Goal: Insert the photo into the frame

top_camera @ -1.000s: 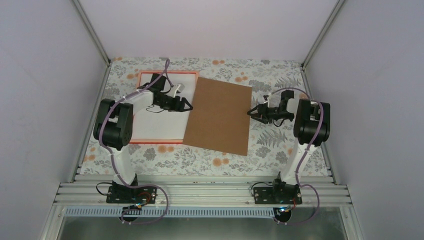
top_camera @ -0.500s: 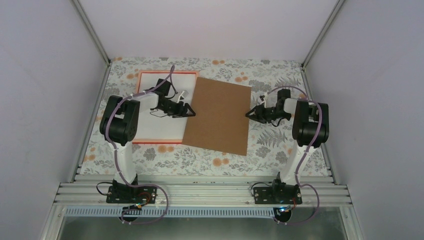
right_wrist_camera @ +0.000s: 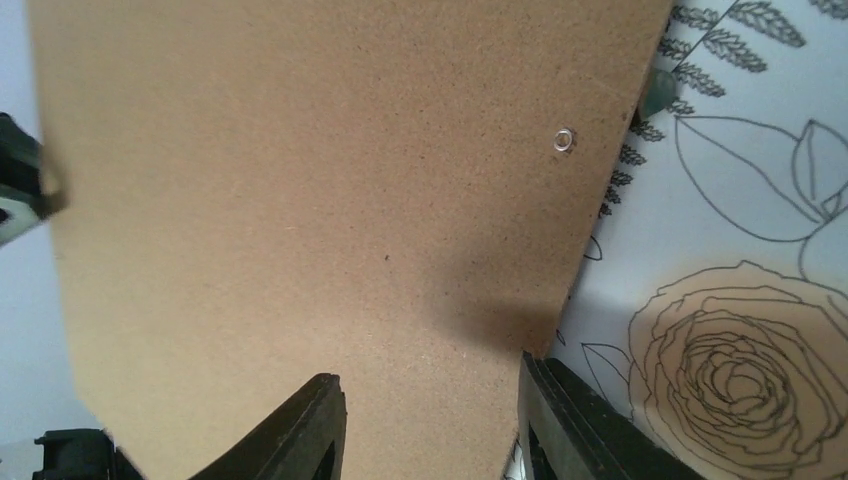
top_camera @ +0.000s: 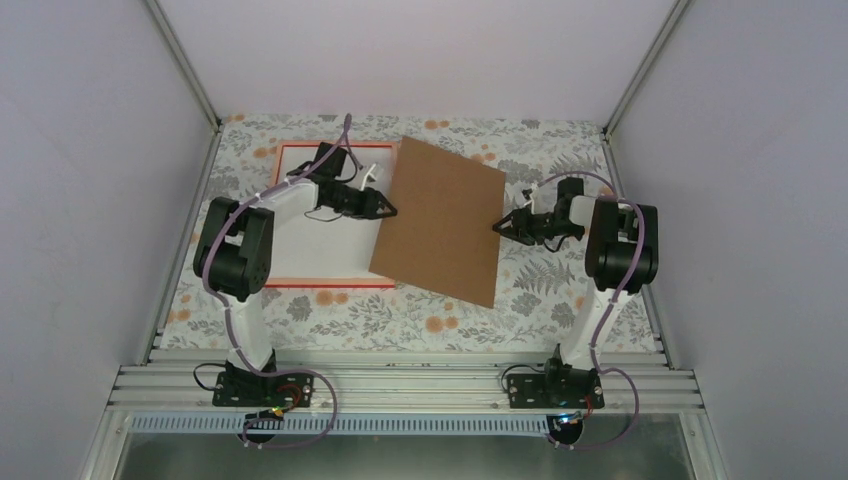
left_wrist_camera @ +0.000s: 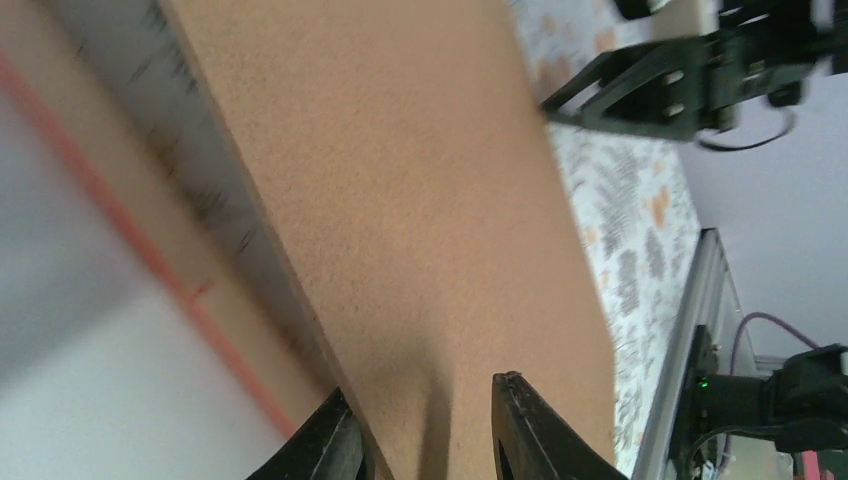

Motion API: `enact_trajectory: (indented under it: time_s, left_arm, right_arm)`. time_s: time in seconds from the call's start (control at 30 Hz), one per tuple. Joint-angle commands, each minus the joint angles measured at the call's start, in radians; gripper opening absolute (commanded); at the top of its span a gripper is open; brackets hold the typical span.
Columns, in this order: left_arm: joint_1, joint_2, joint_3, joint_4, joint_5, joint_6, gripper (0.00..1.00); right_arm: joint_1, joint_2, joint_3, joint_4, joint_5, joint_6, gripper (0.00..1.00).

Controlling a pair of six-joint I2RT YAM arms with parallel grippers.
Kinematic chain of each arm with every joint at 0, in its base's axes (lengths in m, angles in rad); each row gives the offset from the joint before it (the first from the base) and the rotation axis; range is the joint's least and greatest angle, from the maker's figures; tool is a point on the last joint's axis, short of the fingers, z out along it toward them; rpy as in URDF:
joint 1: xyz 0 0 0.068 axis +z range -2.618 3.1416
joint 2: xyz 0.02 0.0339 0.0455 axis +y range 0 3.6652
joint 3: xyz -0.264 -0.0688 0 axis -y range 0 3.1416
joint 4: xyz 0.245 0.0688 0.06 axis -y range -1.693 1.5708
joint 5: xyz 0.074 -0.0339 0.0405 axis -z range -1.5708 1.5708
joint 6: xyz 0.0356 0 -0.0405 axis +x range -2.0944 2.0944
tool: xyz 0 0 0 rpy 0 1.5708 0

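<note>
The red frame (top_camera: pixel 320 285) lies flat at the left with a white sheet (top_camera: pixel 310 250) inside it; its red edge (left_wrist_camera: pixel 150 260) shows in the left wrist view. The photo is hidden. A brown backing board (top_camera: pixel 440 220) overlaps the frame's right side, its left edge raised. My left gripper (top_camera: pixel 388 210) straddles that edge (left_wrist_camera: pixel 420 387): one finger sits under the board (left_wrist_camera: pixel 400 200), the other hangs above it with a gap. My right gripper (top_camera: pixel 503 225) stands open at the board's right edge (right_wrist_camera: pixel 428 370), one finger over the board (right_wrist_camera: pixel 300 200).
A floral cloth (top_camera: pixel 400 315) covers the table inside pale enclosure walls. An aluminium rail (top_camera: pixel 400 385) carrying both arm bases runs along the near edge. A small metal eyelet (right_wrist_camera: pixel 564 140) sits near the board's right edge.
My left gripper moved to the board's left edge and its jaws narrowed. That edge of the board rose off the frame. The right gripper barely shifted.
</note>
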Motion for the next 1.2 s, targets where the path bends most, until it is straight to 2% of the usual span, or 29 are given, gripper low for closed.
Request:
enact_trajectory:
  time_s: [0.0, 0.1, 0.2, 0.3, 0.37, 0.47, 0.57, 0.67, 0.77, 0.83, 0.9, 0.97, 1.03, 1.17]
  left_arm:
    - [-0.089, -0.022, 0.066, 0.142, 0.175, -0.076, 0.31]
    - [-0.098, 0.008, 0.095, 0.158, 0.152, -0.115, 0.32]
    - [-0.095, 0.068, 0.156, 0.094, 0.110, -0.130, 0.31]
    - [-0.094, 0.064, 0.225, 0.048, 0.068, -0.112, 0.19]
    - [-0.098, 0.047, 0.293, 0.004, 0.044, -0.075, 0.12]
    - [-0.111, 0.008, 0.390, -0.038, 0.007, 0.011, 0.03]
    - [-0.126, -0.022, 0.503, -0.089, -0.038, 0.137, 0.02]
    - [-0.149, -0.036, 0.654, -0.192, -0.129, 0.314, 0.02]
    - [-0.169, -0.058, 0.767, -0.250, -0.226, 0.485, 0.02]
    - [-0.180, -0.088, 0.785, -0.249, -0.303, 0.609, 0.02]
    - [-0.185, -0.140, 0.722, -0.198, -0.375, 0.746, 0.02]
    - [-0.186, -0.221, 0.592, -0.102, -0.416, 0.937, 0.02]
    - [-0.187, -0.342, 0.409, 0.040, -0.450, 1.087, 0.02]
    - [-0.190, -0.542, 0.059, 0.289, -0.468, 1.382, 0.02]
  right_arm:
    - [0.033, 0.068, -0.030, -0.006, 0.108, -0.020, 0.46]
    - [0.033, 0.058, -0.029, 0.003, 0.106, -0.022, 0.46]
    - [0.032, 0.032, -0.022, -0.004, 0.105, -0.039, 0.48]
    - [0.028, -0.011, -0.007, -0.023, 0.121, -0.066, 0.51]
    - [0.015, -0.055, 0.011, -0.035, 0.149, -0.085, 0.57]
    - [-0.030, -0.146, 0.052, -0.039, 0.188, -0.102, 0.68]
    - [-0.085, -0.245, 0.123, -0.050, 0.231, -0.121, 0.79]
    - [-0.152, -0.335, 0.213, -0.049, 0.289, -0.126, 0.98]
    - [-0.214, -0.439, 0.286, -0.029, 0.348, -0.122, 1.00]
    - [-0.239, -0.487, 0.327, -0.006, 0.397, -0.119, 1.00]
    - [-0.254, -0.531, 0.362, 0.013, 0.447, -0.109, 1.00]
    - [-0.272, -0.556, 0.397, 0.015, 0.441, -0.110, 1.00]
    - [-0.286, -0.565, 0.438, 0.000, 0.386, -0.124, 1.00]
    - [-0.291, -0.507, 0.589, -0.158, 0.223, -0.166, 1.00]
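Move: The brown backing board's raised left edge lies between the left gripper's part-open fingers; its middle is about 12 cm to the right, 3 cm back and 4 cm lower. The red frame with its white sheet stands some 13 cm to the left, 1 cm back and 8 cm below. From the right gripper, whose fingers straddle the right edge, the board's middle lies roughly 13 cm left, 2 cm ahead and 3 cm higher. Shift the left gripper about 6 cm right and a little up, close its fingers on the backing board's left edge, then lift it to some 27 cm above the start, easing back left while rolling the wrist about 90 degrees so the board's far side swings up. Open the right gripper fully, free the right edge, and carry it about 37 cm up and 17 cm right, away from the board. ##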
